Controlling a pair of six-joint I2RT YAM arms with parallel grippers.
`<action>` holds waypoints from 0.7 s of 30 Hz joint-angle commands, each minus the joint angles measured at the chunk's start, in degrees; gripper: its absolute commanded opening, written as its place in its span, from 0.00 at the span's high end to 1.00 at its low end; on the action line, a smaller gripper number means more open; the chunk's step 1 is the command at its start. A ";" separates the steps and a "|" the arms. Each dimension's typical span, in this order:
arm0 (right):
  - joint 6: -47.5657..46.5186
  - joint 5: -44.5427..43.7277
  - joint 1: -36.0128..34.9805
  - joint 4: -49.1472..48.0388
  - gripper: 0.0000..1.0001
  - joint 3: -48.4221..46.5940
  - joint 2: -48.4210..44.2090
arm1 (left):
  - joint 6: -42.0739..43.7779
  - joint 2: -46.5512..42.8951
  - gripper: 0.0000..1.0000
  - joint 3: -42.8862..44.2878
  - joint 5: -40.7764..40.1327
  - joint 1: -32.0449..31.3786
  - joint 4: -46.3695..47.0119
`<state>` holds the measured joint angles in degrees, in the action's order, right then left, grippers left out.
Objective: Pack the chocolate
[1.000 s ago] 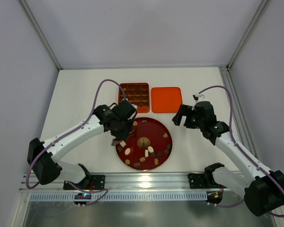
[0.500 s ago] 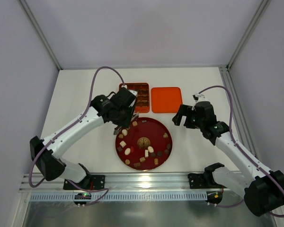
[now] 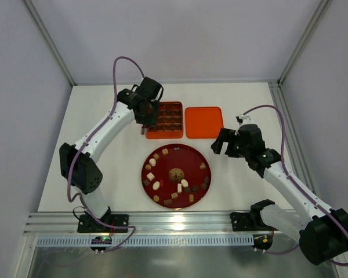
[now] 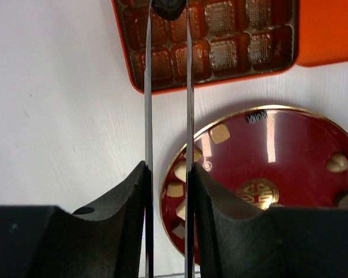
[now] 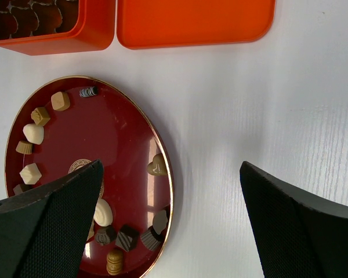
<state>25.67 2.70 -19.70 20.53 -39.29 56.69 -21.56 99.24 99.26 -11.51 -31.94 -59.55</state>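
Observation:
Several chocolate pieces (image 3: 178, 187), dark, tan and cream, lie on a round red plate (image 3: 191, 162) with a gold rim (image 4: 301, 150). Behind it stands an orange box (image 3: 164, 120) with a grid of brown cells, nearly all empty. My left gripper (image 3: 145, 116) is shut on thin metal tweezers (image 4: 187, 87). The tweezer tips pinch a dark chocolate piece (image 4: 169, 7) above the box's left side. My right gripper (image 3: 220, 142) hangs open and holds nothing (image 5: 171, 168), over the plate's right rim (image 5: 116, 133) and the table beside it.
The flat orange lid (image 3: 204, 121) lies right of the box (image 5: 191, 23). White walls and metal frame posts enclose the white table. A metal rail with both arm bases runs along the near edge.
My left arm has swung from the plate's left edge up and back over the orange box, carrying the tweezers. The right arm has not moved.

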 commanded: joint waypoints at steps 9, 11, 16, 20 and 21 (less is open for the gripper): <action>-0.80 -0.24 0.10 -1.64 0.00 -1.58 0.35 | 3.02 7.72 0.66 7.70 -2.73 3.90 2.33; -0.80 -0.15 0.10 -1.81 0.00 -1.58 0.44 | 3.02 8.25 0.66 7.96 -2.47 4.17 2.33; -0.71 -0.15 0.10 -1.99 0.00 -1.49 0.71 | 3.28 9.21 0.66 7.79 -2.03 4.78 2.68; -0.53 -0.15 0.10 -1.99 0.00 -1.41 0.71 | 3.28 8.60 0.66 7.87 -1.85 4.87 2.95; -0.62 -0.15 0.10 -1.99 0.00 -1.49 0.79 | 3.28 8.51 0.66 7.88 -1.68 4.87 2.86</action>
<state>25.63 2.72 -19.70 20.56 -39.29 57.39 -19.00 108.62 105.01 -13.06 -27.55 -58.70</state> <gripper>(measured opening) 0.996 0.340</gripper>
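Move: The dark chocolate is already pinched between the left fingertips. The compartment it is taken to, in the box's left column and second from the far side, lies about 5 cm ahead, 2 cm to the left and 4 cm below. The box's middle is some 3 cm ahead and 3 cm right, the orange lid about 19 cm right and 2 cm ahead, and the plate's middle roughly 21 cm back and 8 cm right. From the idle right hand that compartment lies about 14 cm ahead, 27 cm left and 11 cm below. Still pinching the dark chocolate, the left hand carries it over the box's left column, going forward about 5 cm while sinking some 3 cm and edging slightly left, fast at first and then easing almost to a stop. The fingers keep their gap and the wrist hardly turns; contact with the compartment can't be seen. ##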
